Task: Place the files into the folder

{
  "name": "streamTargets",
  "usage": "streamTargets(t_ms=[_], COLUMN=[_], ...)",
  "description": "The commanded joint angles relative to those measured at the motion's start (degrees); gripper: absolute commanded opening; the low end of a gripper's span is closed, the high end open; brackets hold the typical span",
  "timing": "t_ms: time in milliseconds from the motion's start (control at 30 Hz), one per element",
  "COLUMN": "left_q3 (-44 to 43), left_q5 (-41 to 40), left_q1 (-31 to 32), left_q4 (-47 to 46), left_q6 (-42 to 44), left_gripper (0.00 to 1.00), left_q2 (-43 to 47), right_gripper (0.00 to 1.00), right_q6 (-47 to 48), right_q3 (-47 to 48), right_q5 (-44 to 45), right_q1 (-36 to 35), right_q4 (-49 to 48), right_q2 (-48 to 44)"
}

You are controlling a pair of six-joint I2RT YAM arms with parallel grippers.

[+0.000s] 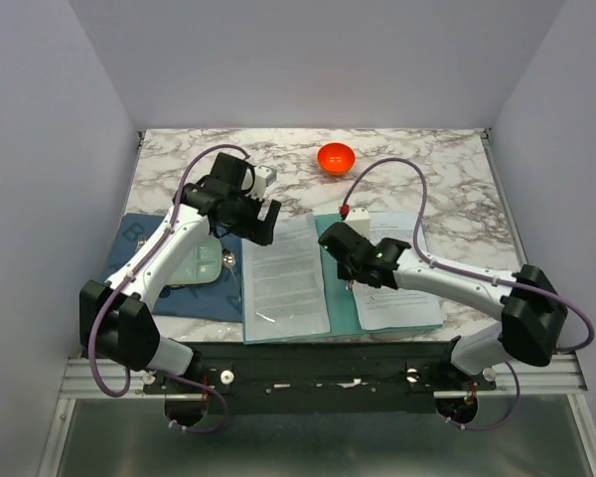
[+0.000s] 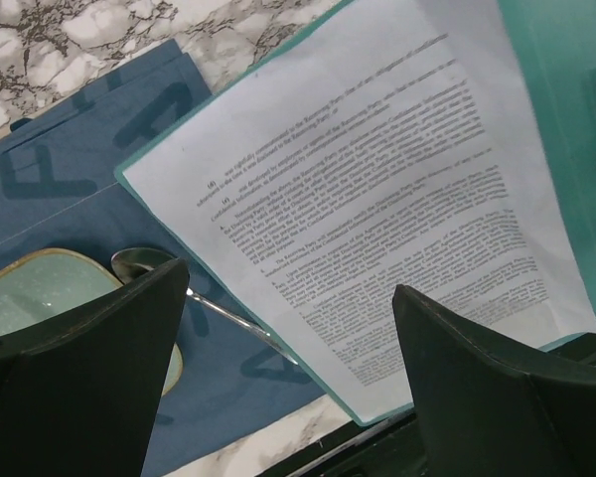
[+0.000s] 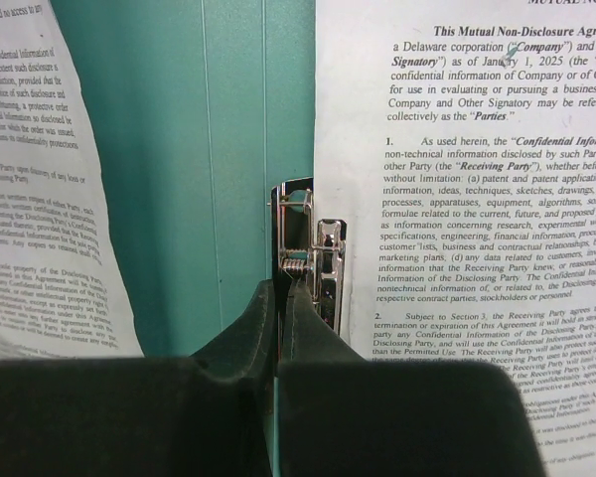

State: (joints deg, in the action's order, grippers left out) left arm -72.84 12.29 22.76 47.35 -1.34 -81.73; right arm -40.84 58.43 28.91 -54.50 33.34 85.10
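The teal folder lies open in the middle of the table. One of the files lies on its left half and another sheet on its right half. My right gripper sits at the spine. In the right wrist view it is shut on the raised lever of the folder's metal clip, between teal folder and the right sheet. My left gripper hovers open over the left sheet's far corner. In its own view, my left gripper holds nothing above the printed sheet.
A dark blue mat lies to the left, partly under the folder, with a pale green tray and a metal spoon on it. An orange bowl stands at the back. The table's front rail runs just below the folder.
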Motion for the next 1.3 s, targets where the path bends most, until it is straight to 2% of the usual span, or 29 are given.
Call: streamTargets(t_ms=[0, 200, 333, 633, 800, 1100, 1267], left_q3=[-0.5, -0.5, 2.7, 8.0, 8.2, 8.4, 8.6], left_q5=[4.2, 12.9, 19.2, 25.9, 29.6, 37.4, 37.7], left_q1=[-3.9, -11.1, -13.2, -14.1, -17.4, -17.9, -17.9], left_q4=[0.5, -0.9, -3.7, -7.9, -10.5, -9.9, -8.6], left_q6=[-0.8, -1.4, -0.2, 3.3, 2.8, 3.2, 4.5], left_gripper=[0.99, 0.99, 0.99, 0.99, 0.99, 0.99, 0.99], left_q2=[-1.0, -2.3, -2.6, -8.0, -10.0, -14.2, -15.2], right_gripper=[0.01, 0.01, 0.01, 0.01, 0.01, 0.01, 0.01], right_q6=[-2.0, -3.2, -3.1, -4.1, -4.7, -6.0, -6.9], right_q3=[-1.0, -4.5, -5.3, -7.5, -8.5, -10.5, -11.1], right_q5=[2.3, -1.4, -4.0, -11.4, -13.1, -16.2, -18.4], right_q1=[2.5, 6.1, 7.8, 11.1, 12.2, 13.3, 14.2], right_q4=[1.4, -0.5, -1.6, -6.9, -7.9, -11.2, -12.7], right_q2=[-4.7, -9.9, -11.7, -14.9, -15.8, -15.9, -16.6])
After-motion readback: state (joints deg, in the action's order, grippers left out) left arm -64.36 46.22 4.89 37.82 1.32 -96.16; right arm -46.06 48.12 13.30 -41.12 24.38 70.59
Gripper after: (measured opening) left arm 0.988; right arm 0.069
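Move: My left hand is open over the left file. The folder's left edge has its middle about 5 cm to that hand's left, 5 cm back and 15 cm below; the left file's middle is 4 cm right and 3 cm back. The spoon lies 8 cm left and 2 cm back. My right hand has the folder's metal clip in its fingers; from it the right file's middle is 11 cm right, 6 cm ahead and 6 cm lower. With my right fingers still shut on the clip, I carry the folder's spine about 4 cm to the right and 2-3 cm up, then ease back slightly left while rolling that hand's left side up some 20 degrees. My open left hand swings left and a little forward, then drops about 7 cm back rightward towards the folder's left edge, tipping its fingers to point more to the right. ##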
